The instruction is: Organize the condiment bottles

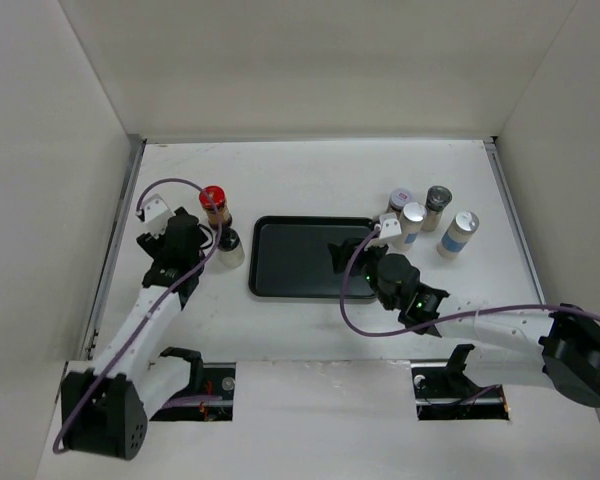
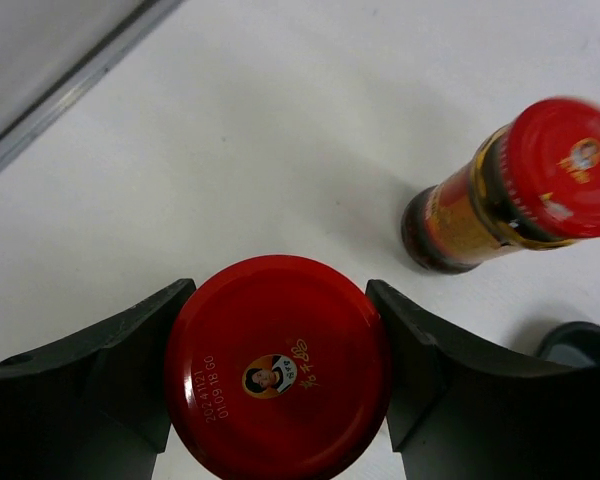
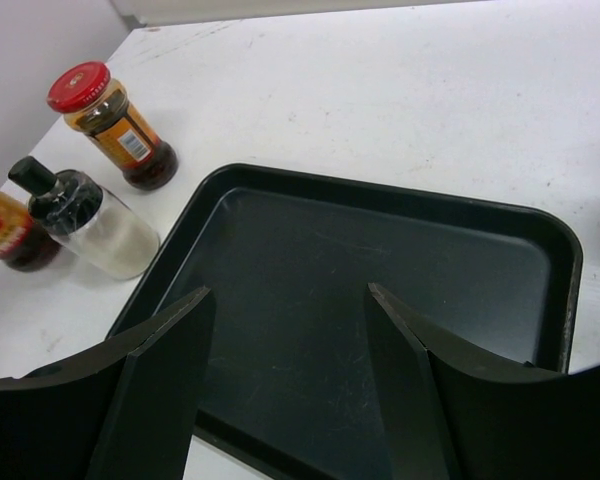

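My left gripper (image 2: 278, 288) is shut on a red-capped jar (image 2: 277, 365), with a finger pressed against each side of the cap. A second red-capped jar (image 2: 520, 190) of amber-brown contents stands just beyond it on the table, and it also shows from above (image 1: 213, 198). Next to it is a clear jar with a black top (image 1: 228, 245). My right gripper (image 3: 288, 290) hangs open over the black tray (image 3: 380, 215), and nothing is between its fingers. Several silver-lidded jars (image 1: 412, 222) stand to the right of the tray. From above, my left gripper (image 1: 200, 240) hides the jar it holds.
The black tray (image 1: 280, 285) lies mid-table between the two groups of jars. White walls enclose the table on the left, back and right. A metal strip (image 2: 70, 85) runs along the table's left edge.
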Available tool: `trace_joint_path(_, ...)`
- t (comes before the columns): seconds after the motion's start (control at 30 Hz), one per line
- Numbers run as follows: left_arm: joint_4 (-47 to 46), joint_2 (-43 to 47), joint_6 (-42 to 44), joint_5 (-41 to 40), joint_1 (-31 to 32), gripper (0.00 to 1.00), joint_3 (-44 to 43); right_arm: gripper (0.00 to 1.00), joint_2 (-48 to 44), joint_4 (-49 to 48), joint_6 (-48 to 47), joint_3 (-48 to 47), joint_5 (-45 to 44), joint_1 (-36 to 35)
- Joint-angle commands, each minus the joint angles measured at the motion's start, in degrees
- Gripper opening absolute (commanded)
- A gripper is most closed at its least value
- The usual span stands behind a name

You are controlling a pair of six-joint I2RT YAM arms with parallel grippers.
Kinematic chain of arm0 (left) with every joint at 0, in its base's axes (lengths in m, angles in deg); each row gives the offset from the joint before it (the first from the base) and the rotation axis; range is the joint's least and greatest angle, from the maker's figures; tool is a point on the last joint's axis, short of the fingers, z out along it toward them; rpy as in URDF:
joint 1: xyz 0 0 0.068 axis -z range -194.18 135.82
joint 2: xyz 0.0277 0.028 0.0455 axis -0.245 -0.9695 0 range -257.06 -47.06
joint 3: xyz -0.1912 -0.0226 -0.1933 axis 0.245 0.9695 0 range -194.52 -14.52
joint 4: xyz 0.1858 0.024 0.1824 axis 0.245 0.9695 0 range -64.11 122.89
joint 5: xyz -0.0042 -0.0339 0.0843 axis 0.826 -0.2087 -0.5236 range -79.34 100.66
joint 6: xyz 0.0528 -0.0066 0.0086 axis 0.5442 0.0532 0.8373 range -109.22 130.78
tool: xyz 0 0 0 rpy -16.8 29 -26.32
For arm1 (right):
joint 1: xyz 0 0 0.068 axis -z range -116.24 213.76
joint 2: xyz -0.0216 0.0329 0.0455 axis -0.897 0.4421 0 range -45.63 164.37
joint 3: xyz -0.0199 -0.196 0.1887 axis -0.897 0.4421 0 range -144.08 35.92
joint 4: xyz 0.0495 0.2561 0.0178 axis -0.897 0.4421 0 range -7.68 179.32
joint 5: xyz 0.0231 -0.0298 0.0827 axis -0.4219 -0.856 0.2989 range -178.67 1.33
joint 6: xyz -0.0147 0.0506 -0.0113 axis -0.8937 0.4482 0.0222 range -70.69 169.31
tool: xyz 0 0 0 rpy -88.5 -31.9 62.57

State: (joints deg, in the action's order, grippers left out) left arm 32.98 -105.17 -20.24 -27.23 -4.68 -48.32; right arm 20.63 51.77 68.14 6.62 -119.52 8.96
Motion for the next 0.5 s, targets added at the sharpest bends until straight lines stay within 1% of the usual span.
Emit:
trace_joint_path(0.0,-4.37,10.45,0.08,-5.52,1.61,0.35,-6.18,0.68,-0.25,-2.86,0.07,-1.55,0.79,0.45)
trace_joint_path(0.1,-5.94,13.63,4.72,-9.30,5.47,0.35,-11.18,0.68,-1.48,-3.38,0.07,-1.20,0.79,0.36)
trace_joint_path(0.17,-8.66,12.94,9.47,-10.01,8.63,0.35,-15.57,0.68,-2.01,-3.56,0.33,-0.67,0.62,0.71)
trace_joint_path(0.23,-12.00,11.53,12.73,-10.36,13.20,0.35,-18.83,0.67,-2.62,-3.38,0.77,-0.50,0.79,1.50)
trace_joint_path(0.3,-15.60,8.82,14.23,-9.75,18.12,0.35,-20.86,0.67,-3.68,-3.29,1.03,-0.15,0.62,1.59)
trace_joint_path(0.37,-18.42,4.08,14.33,-8.00,22.78,0.35,-22.35,0.67,-4.73,-3.64,1.12,0.56,0.09,2.20)
trace_joint_path(0.47,-20.88,-3.92,13.36,-4.66,27.62,0.35,-24.11,0.67,-6.23,-3.30,2.08,1.35,-0.61,3.70)
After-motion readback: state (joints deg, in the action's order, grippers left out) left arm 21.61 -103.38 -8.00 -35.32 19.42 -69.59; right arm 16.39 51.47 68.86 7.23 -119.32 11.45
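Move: My left hand already holds a red-capped bottle; the tray's middle is some 28 cm to its right, about 1 cm farther out and 10 cm below. The black-capped bottle stands roughly 9 cm to the right, level with it, and the second red-capped bottle about 7 cm right and 10 cm ahead, both some 5 cm lower. From my right hand the tray's middle lies about 4 cm ahead, 6 cm left and 15 cm below. I lift the gripped bottle steeply, a bit over 20 cm, with my left hand, then swing it about 12 cm right, high across the black-capped bottle, to the tray's side. On the way my wrist tips the fingers up nearly level and turns clockwise; the grip stays shut. My empty right hand eases a couple of centimetres up and right. ##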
